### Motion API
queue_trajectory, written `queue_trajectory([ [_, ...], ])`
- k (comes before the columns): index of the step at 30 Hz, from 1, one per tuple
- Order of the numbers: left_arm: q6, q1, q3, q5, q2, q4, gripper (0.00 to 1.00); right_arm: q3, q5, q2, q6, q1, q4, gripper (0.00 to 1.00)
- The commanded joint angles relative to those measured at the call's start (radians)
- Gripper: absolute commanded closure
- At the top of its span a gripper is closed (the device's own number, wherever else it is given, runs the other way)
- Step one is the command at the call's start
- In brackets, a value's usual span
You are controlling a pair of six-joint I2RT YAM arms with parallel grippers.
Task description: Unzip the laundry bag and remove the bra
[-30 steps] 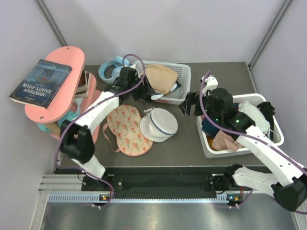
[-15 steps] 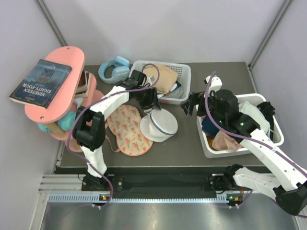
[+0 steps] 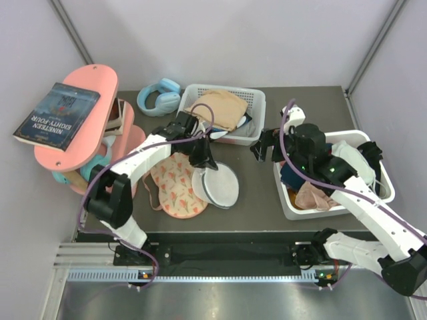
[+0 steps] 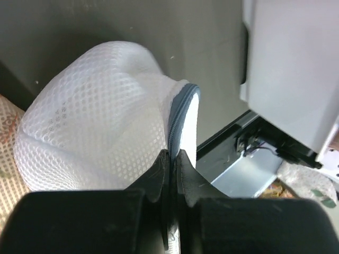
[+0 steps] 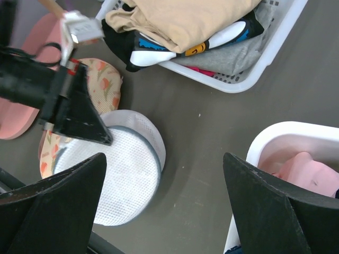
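Note:
The laundry bag, white mesh with a dark zip rim, is tipped up on the dark table, its flat round face towards the camera. My left gripper is shut on its far rim; in the left wrist view the fingers pinch the zip edge beside the mesh dome. A peach-pink cloth piece with small red flowers lies flat on the table just left of the bag, partly under it. My right gripper hangs open to the right of the bag, nothing between its fingers.
A white slatted basket with a tan garment and other clothes stands behind the bag. A white bin of clothes sits at the right under my right arm. Blue headphones lie at the back left, beside a pink shelf carrying a book.
My left gripper came down from the basket to the bag and shut on its rim. The bag tipped up and slid nearer. The right arm barely moved.

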Motion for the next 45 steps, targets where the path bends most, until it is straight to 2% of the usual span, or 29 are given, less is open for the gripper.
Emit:
queue_trajectory([
  [1, -0.157, 0.0, -0.014, -0.057, -0.161, 0.13, 1.0, 0.051, -0.008, 0.016, 0.007, 0.016, 0.031, 0.09],
  [5, -0.331, -0.003, -0.041, -0.176, -0.24, 0.282, 1.0, 0.07, -0.008, 0.035, 0.005, 0.026, 0.032, 0.09],
  [11, -0.643, -0.048, -0.156, -0.54, -0.352, 0.437, 1.0, 0.111, -0.006, 0.062, 0.008, 0.078, 0.037, 0.11],
  [14, -0.767, -0.088, -0.207, -0.721, -0.385, 0.422, 1.0, 0.123, -0.008, 0.079, 0.02, 0.111, 0.041, 0.12],
  [16, -0.834, -0.106, -0.224, -0.799, -0.396, 0.35, 1.0, 0.128, -0.009, 0.087, 0.025, 0.131, 0.041, 0.13],
  [17, -0.913, -0.12, -0.229, -0.848, -0.398, 0.319, 1.0, 0.128, -0.017, 0.091, 0.027, 0.135, 0.043, 0.14],
  [23, -1.096, -0.172, -0.293, -0.85, -0.369, 0.302, 1.0, 0.116, -0.125, 0.13, 0.036, 0.163, 0.071, 0.22],
  [26, -1.141, -0.198, -0.319, -0.858, -0.355, 0.325, 1.0, 0.113, -0.187, 0.157, 0.045, 0.178, 0.078, 0.27],
  [32, -1.237, -0.217, -0.33, -0.774, -0.304, 0.353, 1.0, 0.074, -0.32, 0.203, 0.045, 0.211, 0.095, 0.35],
  [35, -1.234, -0.218, -0.331, -0.741, -0.297, 0.357, 1.0, 0.057, -0.378, 0.203, 0.034, 0.22, 0.098, 0.37],
  [39, -1.228, -0.217, -0.331, -0.697, -0.304, 0.374, 1.0, 0.045, -0.42, 0.194, 0.022, 0.23, 0.121, 0.35],
  [45, -1.228, -0.214, -0.334, -0.666, -0.338, 0.37, 1.0, 0.053, -0.511, 0.285, 0.011, 0.234, 0.12, 0.38],
])
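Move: The left gripper already pinches the zip edge of the laundry bag; the bag's middle lies about 6 cm back of it, 2 cm to its right and 5 cm below. The patterned pouch lies some 12 cm to its left, 5 cm back and 8 cm down. From the open right gripper the bag's middle is some 13 cm left, 7 cm back and 17 cm below. The clothes basket stands about 18 cm ahead of that gripper and 11 cm left. Keep the left fingers shut on the zip edge, lift about 10 cm while easing forward, then sink most of the way back, swinging the wrist about 65 degrees counter-clockwise. Meanwhile bring the right gripper left and back, some 15 cm in all, and slightly down over the bag, turning it counter-clockwise, tipping it down a little and part-closing its fingers without gripping. ##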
